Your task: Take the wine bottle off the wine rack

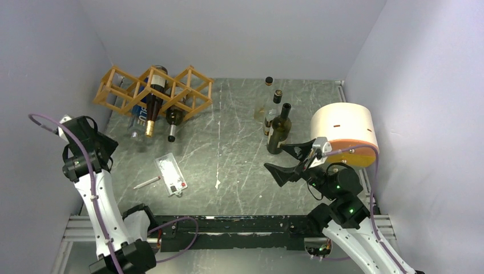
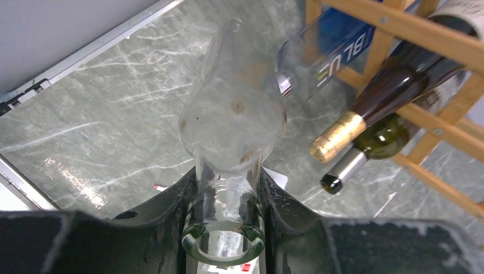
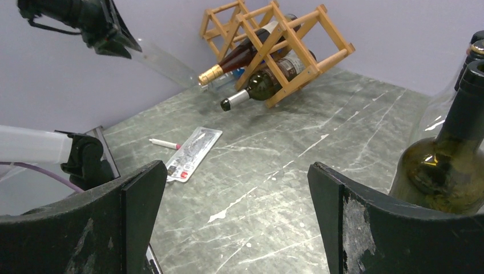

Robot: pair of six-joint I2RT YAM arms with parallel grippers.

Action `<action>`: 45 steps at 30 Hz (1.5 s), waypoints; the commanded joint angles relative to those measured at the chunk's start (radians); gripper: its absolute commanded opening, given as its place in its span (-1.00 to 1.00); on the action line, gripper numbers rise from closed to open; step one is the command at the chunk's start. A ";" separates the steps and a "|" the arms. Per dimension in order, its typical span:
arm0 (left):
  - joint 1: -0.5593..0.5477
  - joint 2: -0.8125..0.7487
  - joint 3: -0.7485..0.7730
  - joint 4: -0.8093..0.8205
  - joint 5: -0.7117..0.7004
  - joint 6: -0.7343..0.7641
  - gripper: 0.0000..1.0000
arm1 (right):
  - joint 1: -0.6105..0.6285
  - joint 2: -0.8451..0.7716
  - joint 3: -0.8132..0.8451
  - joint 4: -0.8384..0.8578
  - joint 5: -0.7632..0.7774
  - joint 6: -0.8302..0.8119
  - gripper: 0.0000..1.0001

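Note:
The orange-brown wooden wine rack (image 1: pixel 171 85) lies at the back left, also in the left wrist view (image 2: pixel 411 34) and the right wrist view (image 3: pixel 285 40). It holds a dark bottle with a gold foil top (image 1: pixel 152 111), a green bottle with a silver cap (image 1: pixel 173 121) and a clear blue-labelled bottle (image 2: pixel 325 54). My left gripper (image 2: pixel 228 211) is shut on the neck of a clear glass wine bottle (image 2: pixel 231 114). The bottle is held above the table left of the rack, outside the cells, and also shows in the right wrist view (image 3: pixel 165 63). My right gripper (image 3: pixel 237 194) is open and empty.
A dark green bottle (image 1: pixel 278 132) and a clear bottle (image 1: pixel 273 111) stand just beyond the right gripper. A white and orange cylinder (image 1: pixel 342 132) lies at the right. A flat packet (image 1: pixel 171 174) and a pen (image 1: pixel 146 182) lie near the front.

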 commanded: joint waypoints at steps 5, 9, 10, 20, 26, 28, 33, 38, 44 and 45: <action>0.002 0.012 0.206 -0.075 0.022 -0.066 -0.86 | 0.007 0.077 0.048 -0.007 0.050 0.060 0.99; -0.026 0.025 0.297 -0.101 0.015 -0.026 -0.86 | 0.007 0.146 0.101 -0.048 0.066 0.102 0.99; -0.042 0.030 0.326 -0.104 0.016 -0.016 -0.86 | 0.007 0.163 0.113 -0.059 0.070 0.108 1.00; -0.235 0.095 0.493 -0.063 0.170 0.151 -0.86 | 0.007 0.176 0.150 -0.084 0.090 0.102 1.00; -0.436 0.142 0.560 -0.055 0.189 0.308 -0.86 | 0.007 0.202 0.171 -0.114 0.097 0.069 1.00; -0.513 0.159 0.560 -0.058 0.200 0.349 -0.86 | 0.007 0.228 0.187 -0.129 0.099 0.058 1.00; -0.694 0.206 0.544 -0.055 0.190 0.405 -0.86 | 0.007 0.311 0.238 -0.180 0.113 0.044 0.99; -0.807 0.289 0.559 -0.090 0.245 0.395 -0.86 | 0.006 0.390 0.255 -0.173 0.058 0.051 1.00; -0.989 0.345 0.449 -0.094 0.157 0.366 -0.86 | 0.009 0.497 0.320 -0.181 -0.040 0.006 1.00; -1.026 0.355 0.428 -0.088 0.150 0.354 -0.86 | 0.011 0.511 0.334 -0.181 -0.050 -0.010 1.00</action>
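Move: The clear bottle, held by its neck in the left gripper, is bound for the open right gripper, some 54 cm to the left hand's right, 6 cm nearer the base and 8 cm higher. The rack's middle is about 22 cm ahead, 10 right and 10 below the left hand. From the right hand, the clear bottle's middle lies about 13 cm ahead, 58 left and 14 below; the standing green bottle is 16 ahead, 3 right, 14 below. The clear bottle stays gripped by its neck as the left hand lifts it about 13 cm, then sweeps it some 25 cm right and slightly forward, towards the right gripper, turning roughly 75 degrees clockwise and sinking about 6 cm at the end. The right hand, fingers still open, advances about 5 cm, then also eases left and down, tipping its fingers down to meet the bottle. ##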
